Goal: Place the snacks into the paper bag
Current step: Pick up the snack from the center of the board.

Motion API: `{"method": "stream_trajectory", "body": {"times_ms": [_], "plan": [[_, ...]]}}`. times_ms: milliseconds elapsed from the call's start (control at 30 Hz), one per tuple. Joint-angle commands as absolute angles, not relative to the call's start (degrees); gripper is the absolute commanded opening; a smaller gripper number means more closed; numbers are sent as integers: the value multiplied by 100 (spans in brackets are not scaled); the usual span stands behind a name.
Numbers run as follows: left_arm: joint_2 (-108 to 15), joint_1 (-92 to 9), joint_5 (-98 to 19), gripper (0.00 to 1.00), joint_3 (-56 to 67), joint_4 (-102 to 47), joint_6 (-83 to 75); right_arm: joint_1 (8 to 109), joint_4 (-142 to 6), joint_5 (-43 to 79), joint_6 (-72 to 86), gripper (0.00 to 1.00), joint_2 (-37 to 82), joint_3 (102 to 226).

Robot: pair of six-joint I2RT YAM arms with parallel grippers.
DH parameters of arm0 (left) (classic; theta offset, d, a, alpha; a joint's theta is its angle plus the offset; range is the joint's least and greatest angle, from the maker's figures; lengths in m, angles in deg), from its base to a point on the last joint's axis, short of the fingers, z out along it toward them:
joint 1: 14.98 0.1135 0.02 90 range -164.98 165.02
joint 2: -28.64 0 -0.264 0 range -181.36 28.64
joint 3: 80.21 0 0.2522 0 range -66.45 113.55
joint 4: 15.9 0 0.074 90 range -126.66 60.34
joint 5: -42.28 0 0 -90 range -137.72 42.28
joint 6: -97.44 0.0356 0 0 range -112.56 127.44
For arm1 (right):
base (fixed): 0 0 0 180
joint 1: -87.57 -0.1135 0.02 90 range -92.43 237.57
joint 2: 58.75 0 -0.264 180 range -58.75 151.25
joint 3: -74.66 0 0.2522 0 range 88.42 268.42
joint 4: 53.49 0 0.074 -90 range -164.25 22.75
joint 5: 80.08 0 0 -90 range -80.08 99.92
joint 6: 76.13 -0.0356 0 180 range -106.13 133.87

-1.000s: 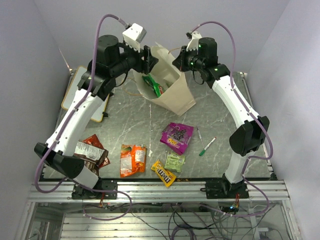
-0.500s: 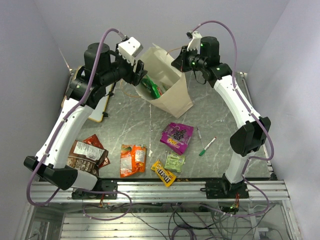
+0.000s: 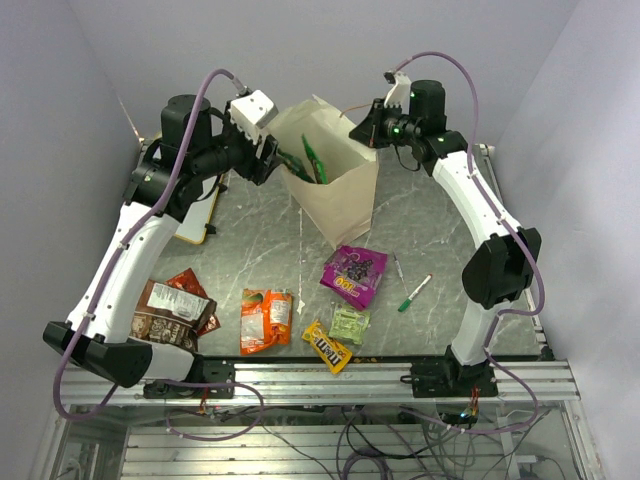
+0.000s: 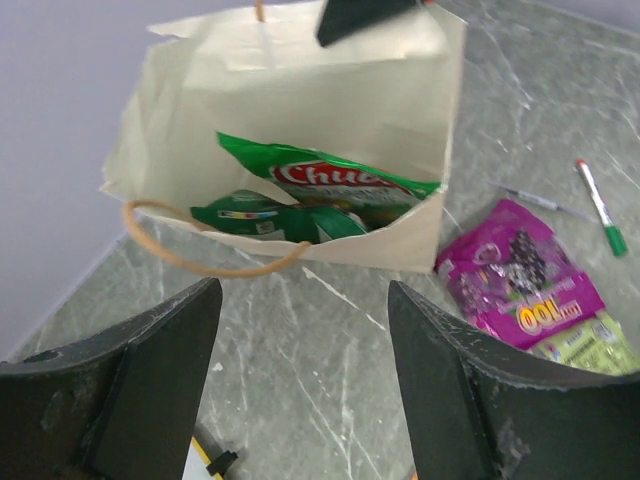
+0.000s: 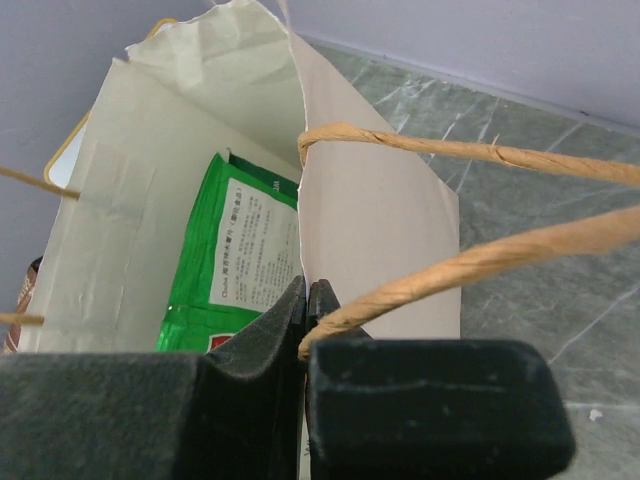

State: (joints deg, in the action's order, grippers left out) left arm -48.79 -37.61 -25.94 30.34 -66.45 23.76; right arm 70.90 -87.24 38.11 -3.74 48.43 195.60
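Observation:
The paper bag (image 3: 345, 195) stands at the back middle of the table, mouth open. Green snack bags (image 3: 313, 160) lie inside it, showing plainly in the left wrist view (image 4: 330, 185) and the right wrist view (image 5: 240, 260). My right gripper (image 5: 307, 300) is shut on the paper bag's rim by a handle (image 5: 450, 150); from above, the right gripper (image 3: 368, 125) is at the far right of the mouth. My left gripper (image 3: 272, 160) hangs open and empty just left of the bag (image 4: 300, 90). On the table lie a purple pouch (image 3: 353, 273), pale green packet (image 3: 349, 323), yellow M&M's (image 3: 327, 346), orange bag (image 3: 265, 320), red Doritos (image 3: 190, 283) and brown bag (image 3: 172, 310).
Two marker pens (image 3: 414, 292) lie right of the purple pouch. A wood-framed whiteboard (image 3: 195, 222) rests at the back left, partly under my left arm. The metal rail and arm bases run along the near edge.
My left gripper has pulled back leftward out of the bag's mouth, empty. The right gripper has kept its hold while the bag swung more upright.

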Motion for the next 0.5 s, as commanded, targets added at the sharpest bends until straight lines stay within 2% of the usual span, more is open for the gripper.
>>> {"method": "stream_trajectory", "body": {"times_ms": [0, 133, 467], "plan": [[-4651, -3717, -1756, 79, 3055, -7343, 3072, 7059, -8455, 3970, -259, 0, 4795, 19647], [-4481, -3695, -1750, 79, 2842, -7779, 3421, 7054, -8461, 3951, -203, 0, 4765, 19628], [-3868, -3638, -2246, 79, 1286, -7968, 3900, 6986, -8363, 4101, -223, 0, 4619, 19522]]}}
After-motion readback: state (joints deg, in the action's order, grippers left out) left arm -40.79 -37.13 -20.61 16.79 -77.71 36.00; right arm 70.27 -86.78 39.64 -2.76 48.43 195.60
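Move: The purple snack lies roughly 9 cm back and 19 cm to the right of my empty, open left hand, and nearly 40 cm below it. Around it, counted from my left hand: the paper bag about 9 cm ahead and 13 cm right, the orange snack some 20 cm straight back, the small green snack 21 cm back and 17 cm right. From my right hand the purple snack is about 24 cm back, level sideways, 30 cm down. With my left hand, fingers still wide open and empty, I pull clear of the paper bag, back about 6 cm and down some 9 cm with the sinking quickening, towards the snacks lying in front of the bag. On the way the fingertips tip down roughly 15 degrees. My right hand keeps its pinch on the bag's rim and hardly moves. ##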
